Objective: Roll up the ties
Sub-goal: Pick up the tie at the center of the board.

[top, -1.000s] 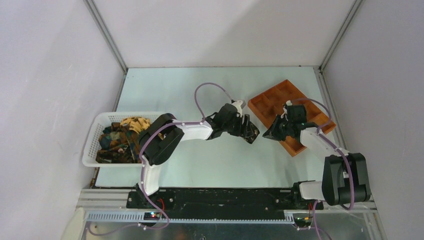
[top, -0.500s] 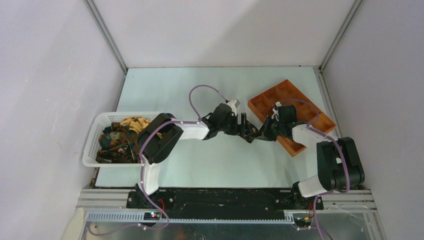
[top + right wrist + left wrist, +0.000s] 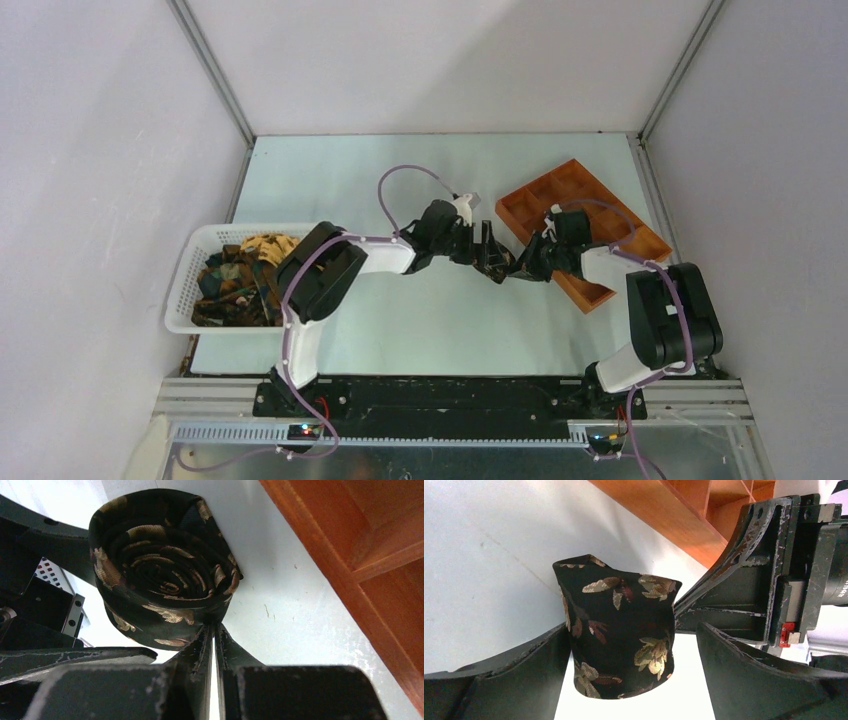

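One tie [image 3: 619, 640], black with gold and brown leaves, stands rolled into a tight coil [image 3: 165, 575] on the table beside the orange tray. My left gripper [image 3: 633, 630] is open around it: the left finger touches the roll and the right finger [image 3: 744, 670] stands apart from it. My right gripper [image 3: 215, 626] is shut, its tips pressed against the roll's outer edge; whether cloth is pinched between them does not show. In the top view the left gripper [image 3: 492, 258] and the right gripper [image 3: 527, 268] meet at the roll [image 3: 505, 270]. Several more ties [image 3: 240, 275] lie heaped in the basket.
The white mesh basket [image 3: 180, 290] stands at the table's left edge. The orange compartment tray [image 3: 545, 195] lies slanted at the right, its near wall [image 3: 380, 555] close behind the roll. White walls enclose the table on three sides.
The left gripper has opened wide around the rolled tie. The right gripper has come left from the tray's edge to touch the roll.
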Action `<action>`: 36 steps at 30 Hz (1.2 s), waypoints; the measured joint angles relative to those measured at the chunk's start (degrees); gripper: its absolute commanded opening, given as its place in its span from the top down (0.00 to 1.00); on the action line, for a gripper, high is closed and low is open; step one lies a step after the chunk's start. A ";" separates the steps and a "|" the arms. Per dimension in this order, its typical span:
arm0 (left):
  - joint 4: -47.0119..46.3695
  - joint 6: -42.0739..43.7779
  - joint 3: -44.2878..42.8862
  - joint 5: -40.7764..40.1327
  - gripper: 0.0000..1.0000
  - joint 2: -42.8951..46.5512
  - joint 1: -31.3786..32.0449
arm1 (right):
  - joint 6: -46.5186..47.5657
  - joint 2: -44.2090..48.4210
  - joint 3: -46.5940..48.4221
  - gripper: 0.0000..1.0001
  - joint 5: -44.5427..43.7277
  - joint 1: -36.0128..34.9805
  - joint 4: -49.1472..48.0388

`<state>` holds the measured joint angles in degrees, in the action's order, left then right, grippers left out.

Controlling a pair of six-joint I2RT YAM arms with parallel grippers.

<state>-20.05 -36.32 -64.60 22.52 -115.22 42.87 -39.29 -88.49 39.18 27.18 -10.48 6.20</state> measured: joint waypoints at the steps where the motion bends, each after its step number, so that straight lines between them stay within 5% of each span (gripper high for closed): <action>1: 0.07 0.42 -0.63 0.68 0.04 -0.57 0.00 | -0.02 -0.02 0.00 0.93 0.02 0.00 -0.02; 10: 1.07 3.28 -3.48 4.83 0.07 -3.54 -0.31 | 0.02 -0.02 0.00 0.93 -0.04 0.11 0.00; 15: 0.94 3.93 -4.26 5.84 0.29 -4.44 -0.50 | 0.11 -0.02 0.00 0.93 -0.17 0.17 0.04; 19: 0.94 4.31 -4.31 6.27 0.36 -4.85 -0.68 | 0.26 -0.02 0.00 0.93 -0.20 0.44 0.17; 28: 0.94 4.37 -4.31 6.54 0.38 -4.83 -0.63 | 0.72 1.22 0.00 0.93 -0.22 1.53 1.44; 36: 6.88 6.62 -4.63 4.24 0.38 -2.16 -0.24 | 1.79 16.83 0.24 0.92 -0.72 6.54 6.80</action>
<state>-13.17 -29.69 -69.23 26.76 -117.38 42.63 -37.50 -71.66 39.42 26.46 -3.95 12.99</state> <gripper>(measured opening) 0.628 0.072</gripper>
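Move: The rolled tie, standing on its edge, lies between the left hand's open fingers, its middle about 3 cm to the right, 1 cm back and 2 cm below. From the left hand the wooden tray's middle is some 20 cm to the right, 3 cm farther out and 3 cm below. From the shut right fingertips the tie's middle lies about 4 cm left and 2 cm ahead, roughly level. Left hand eases down and right about 1 cm, pinching the tie; shut right hand then rises away some 7 cm. ##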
